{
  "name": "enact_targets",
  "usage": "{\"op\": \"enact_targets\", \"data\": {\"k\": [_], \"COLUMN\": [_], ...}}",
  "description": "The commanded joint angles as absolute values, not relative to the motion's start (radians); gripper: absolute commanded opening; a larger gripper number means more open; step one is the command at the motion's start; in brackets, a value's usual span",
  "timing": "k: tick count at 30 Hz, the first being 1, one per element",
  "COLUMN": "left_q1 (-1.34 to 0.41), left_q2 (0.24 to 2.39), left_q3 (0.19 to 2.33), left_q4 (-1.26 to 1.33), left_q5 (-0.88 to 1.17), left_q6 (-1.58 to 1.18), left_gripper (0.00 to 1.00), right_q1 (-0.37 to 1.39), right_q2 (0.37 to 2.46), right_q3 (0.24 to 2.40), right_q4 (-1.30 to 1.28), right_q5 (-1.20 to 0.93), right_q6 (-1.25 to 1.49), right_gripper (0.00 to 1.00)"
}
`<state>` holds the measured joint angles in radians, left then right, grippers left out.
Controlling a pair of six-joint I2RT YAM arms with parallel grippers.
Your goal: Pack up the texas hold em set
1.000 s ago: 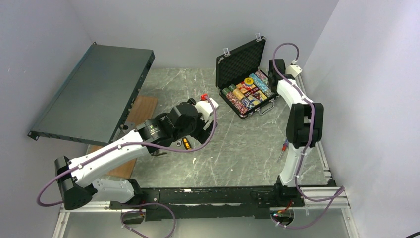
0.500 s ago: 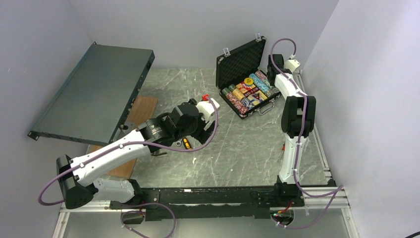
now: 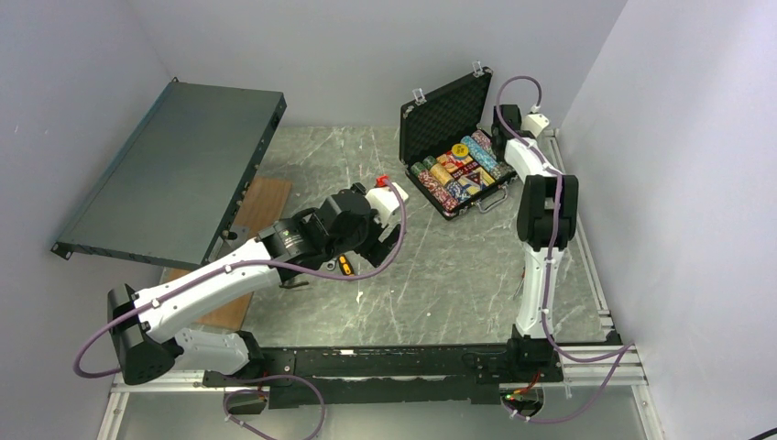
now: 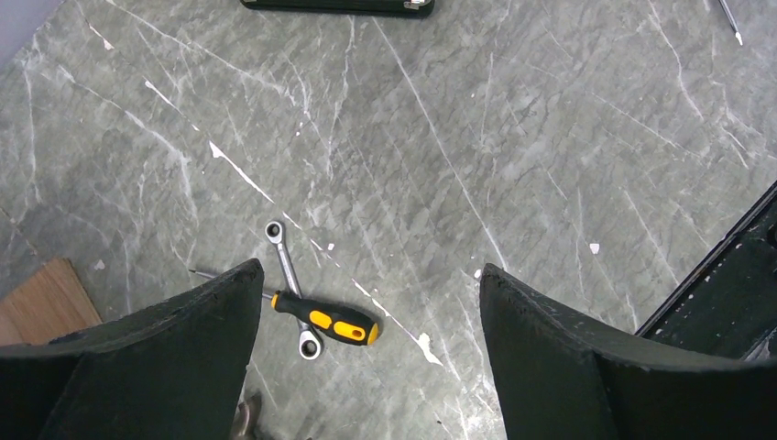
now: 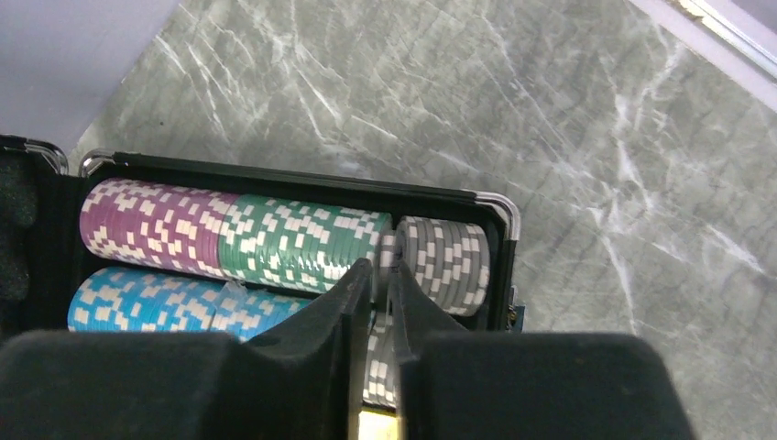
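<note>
The black briefcase (image 3: 445,112) stands open at the back right, lid upright, with rows of multicoloured chips (image 3: 458,171) in its base. My right gripper (image 3: 502,137) hangs over the case's right end. In the right wrist view its jaws (image 5: 377,268) are shut with only a slit between them. They sit just above the green chips (image 5: 302,240) and grey chips (image 5: 446,257), beside purple chips (image 5: 147,225) and blue chips (image 5: 147,302). I see nothing held. My left gripper (image 4: 366,275) is open and empty over the table's middle.
A yellow-handled screwdriver (image 4: 325,321) lies across a wrench (image 4: 284,257) under the left gripper. A large dark-grey panel (image 3: 174,170) leans at the back left above a wooden board (image 3: 264,203). A thin red-handled tool (image 3: 524,271) lies by the right arm.
The right arm has stretched further back and its gripper has moved in over the case's right end. The left arm has barely shifted.
</note>
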<state>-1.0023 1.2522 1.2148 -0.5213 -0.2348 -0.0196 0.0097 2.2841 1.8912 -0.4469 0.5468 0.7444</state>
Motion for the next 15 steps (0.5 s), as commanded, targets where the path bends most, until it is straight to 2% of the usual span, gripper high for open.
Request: {"op": "enact_targets", "data": {"k": [1,5,8,15], "left_q1": [-1.006,-1.006,-1.006,-1.006], "left_q2": [1.252,1.253,1.255,1.263], "left_q3": [1.22,1.224,1.225,1.223], "left_q4": [-0.506,-0.508,-0.512,-0.513], "left_q5": [-0.248,-0.242,-0.237,-0.261], "left_q6": [-0.02,-0.023,-0.025,-0.023], "left_gripper": [0.89,0.89,0.89,0.89], "right_q1": [0.005,0.004,0.005,-0.021], "right_q2": [2.308,2.265,2.212,2.105], "right_q3": [1.953,1.918,1.85,1.75], "right_q4": [-0.405,-0.391,-0.381,-0.389], "right_q5": [0.525,0.488,0.472,0.414], "right_q6": [0.68,0.634,0.599,0.511], "right_gripper": [0.29,0.39,0.43,0.42]}}
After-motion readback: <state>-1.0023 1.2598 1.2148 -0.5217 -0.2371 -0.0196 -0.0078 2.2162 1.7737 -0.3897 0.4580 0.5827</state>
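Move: At the right hand's shut fingertips, roughly 1 cm ahead, 1 cm right and 1 cm below the hand point, is the grey chip in the gap of the case's right-hand row. The grey stack lies about 2 cm back and 3 cm right of the hand; the green chips are some 3 cm ahead and 2 cm left, the blue chips 3 ahead and 7 left. From the left hand, the grey chip lies roughly 34 cm ahead, 37 cm right and 18 cm below. Opening its shut fingers to a bit under half, the right hand lets go of the grey chip between the green chips and the grey stack, easing about 1 cm forward and slightly down as it does so. It then draws back some 2.5 cm, staying low over the case, while the wrist turns counter-clockwise by under 10 degrees. ##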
